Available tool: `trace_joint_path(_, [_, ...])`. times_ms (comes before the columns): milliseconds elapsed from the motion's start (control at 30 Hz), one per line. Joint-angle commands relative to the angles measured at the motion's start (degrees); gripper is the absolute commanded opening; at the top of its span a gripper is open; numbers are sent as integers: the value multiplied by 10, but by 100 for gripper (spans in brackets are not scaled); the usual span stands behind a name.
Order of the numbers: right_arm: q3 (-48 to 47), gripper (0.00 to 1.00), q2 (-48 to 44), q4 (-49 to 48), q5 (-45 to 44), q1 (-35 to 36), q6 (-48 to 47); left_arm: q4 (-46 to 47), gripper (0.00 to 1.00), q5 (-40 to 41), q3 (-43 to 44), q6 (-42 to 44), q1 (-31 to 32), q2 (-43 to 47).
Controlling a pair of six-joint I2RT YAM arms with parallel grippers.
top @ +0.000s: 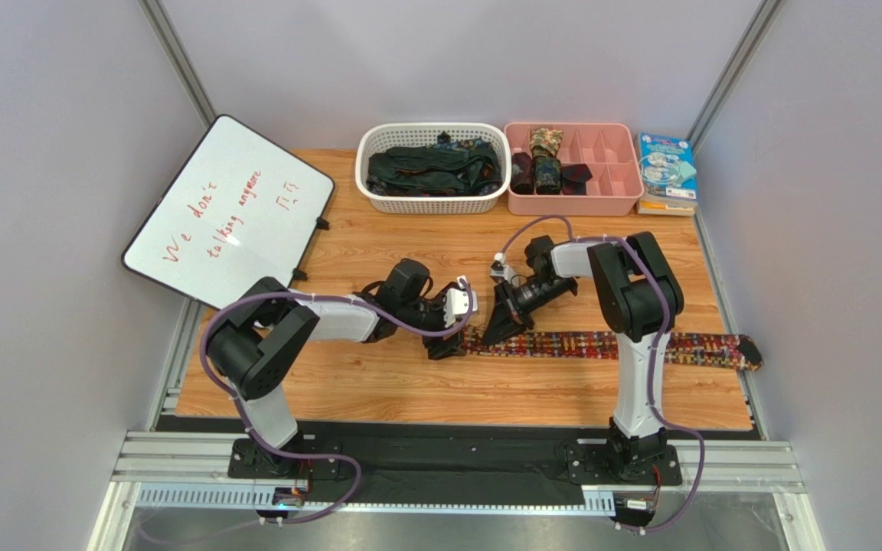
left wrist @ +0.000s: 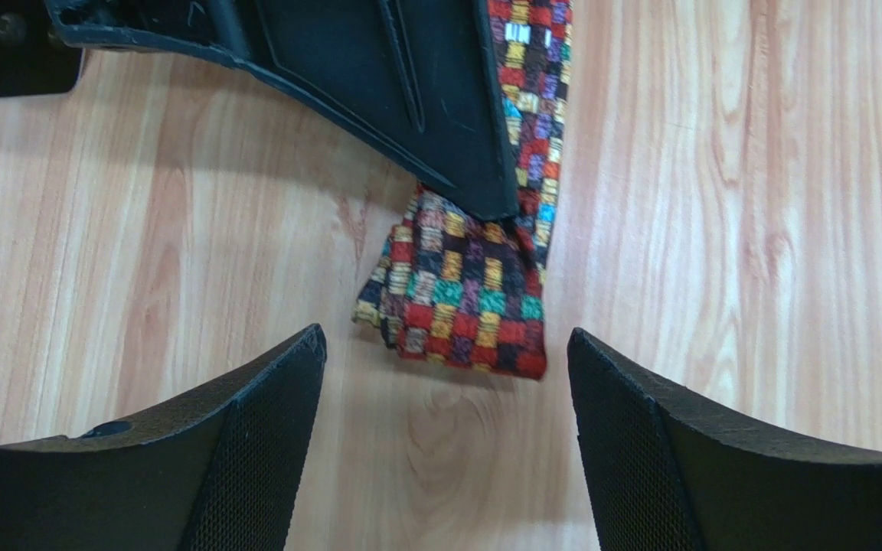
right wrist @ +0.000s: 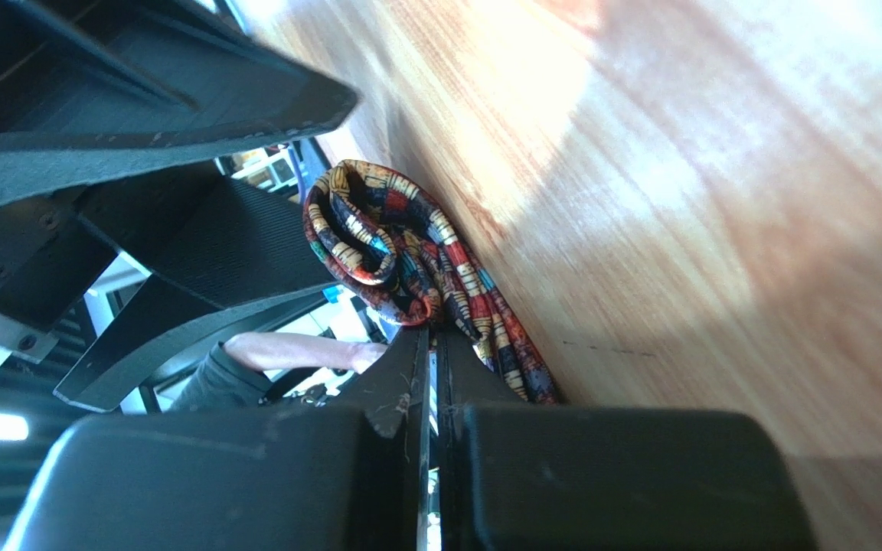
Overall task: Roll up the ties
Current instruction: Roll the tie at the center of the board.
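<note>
The patterned tie (top: 618, 344), red-orange-yellow-green checks, lies flat along the table's front, stretching right. My right gripper (top: 489, 331) is shut on its left end, which is curled into a small loose loop (right wrist: 379, 243) just past the closed fingertips (right wrist: 411, 350). My left gripper (top: 457, 316) is open and empty, facing that end from the left. In the left wrist view the folded tie end (left wrist: 463, 301) lies just beyond my open fingers (left wrist: 267, 402), with the right gripper's black finger (left wrist: 400, 92) pressing on it.
A white basket (top: 432, 204) at the back holds several dark ties. A pink divided tray (top: 612, 195) beside it holds rolled ties, one camouflage (top: 546, 144). A whiteboard (top: 227, 212) leans at the back left. A blue booklet (top: 667, 170) lies at the back right.
</note>
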State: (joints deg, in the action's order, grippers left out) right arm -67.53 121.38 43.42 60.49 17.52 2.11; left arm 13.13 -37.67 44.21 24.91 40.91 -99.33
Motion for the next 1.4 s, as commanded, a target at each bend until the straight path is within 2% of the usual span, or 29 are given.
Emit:
trace_joint_path(0, [15, 0, 53, 32, -57, -6, 5, 105, 82, -36, 12, -9, 11, -33])
trace_joint_path(167, [13, 0, 59, 33, -45, -7, 1, 112, 77, -14, 18, -7, 46, -65])
trace_joint_path(233, [13, 0, 59, 32, -38, -7, 0, 110, 67, 1, 21, -8, 53, -70])
trace_joint_path(267, [13, 0, 59, 31, -36, -7, 0, 85, 62, 26, 25, -4, 58, -74])
trace_joint_path(300, [13, 0, 57, 30, -35, -7, 0, 63, 49, 37, 41, 0, 61, -75])
trace_joint_path(333, [13, 0, 56, 30, -31, -7, 0, 39, 42, 52, 52, 3, 63, -75])
trace_joint_path(400, [10, 0, 54, 29, -28, -10, 2, -53, 32, 81, 84, 31, 64, -73])
trace_joint_path(500, [2, 0, 41, 31, -25, -20, 1, -163, 26, 106, 112, 85, 64, -61])
trace_joint_path(567, [-4, 0, 24, 36, -26, -26, -2, -231, 26, 117, 126, 111, 64, -50])
trace_joint_path(700, [-7, 0, -6, 46, -34, -37, 0, -290, 32, 124, 154, 125, 69, -30])
trace_joint_path(867, [4, 0, 11, 42, -60, -35, -3, -375, 36, 166, 221, 97, 81, -64])
trace_joint_path(1033, [-5, 0, 33, 24, -36, -35, 11, -413, 21, 182, 263, 90, 90, -102])
trace_joint_path(1133, [-3, 1, -10, 15, -5, -36, 25, -420, 17, 187, 267, 88, 96, -109])
trace_joint_path(1233, [14, 14, -59, -29, 17, -35, 72, -419, 17, 194, 271, 84, 100, -119])
trace_joint_path(1267, [19, 27, -66, -53, 16, -33, 88, -419, 17, 196, 272, 81, 99, -122])
trace_joint_path(1333, [24, 37, -69, -69, 14, -24, 110, -417, 16, 195, 272, 79, 99, -125])
trace_joint_path(1367, [24, 38, -68, -80, 13, -15, 116, -414, 16, 191, 267, 80, 99, -124])
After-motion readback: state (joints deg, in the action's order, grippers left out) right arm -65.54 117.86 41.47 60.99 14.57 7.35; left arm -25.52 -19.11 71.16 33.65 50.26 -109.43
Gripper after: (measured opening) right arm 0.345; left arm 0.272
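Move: The tie's folded end lies about 4 cm to the right of the open left gripper and level with it forward, some 2 cm below. From the shut right fingertips, which already pin it, it is roughly 3 cm to the left, 1 cm back and 1 cm lower. Counted from the left gripper, the white basket stands some 36 cm ahead and 5 cm left, the pink tray equally far ahead but 22 cm right, both about at hand height. Slide the left gripper about 4 cm right and 1 cm down over the tie's folded end, pinch it shut there, then tip the fingers some 30 degrees more steeply down while easing back 2.5 cm left. Keep the right fingertips pressing until the left grips, then draw them 1–1.5 cm right and forward, dip slightly, and finally open them while rising over the flat run. ##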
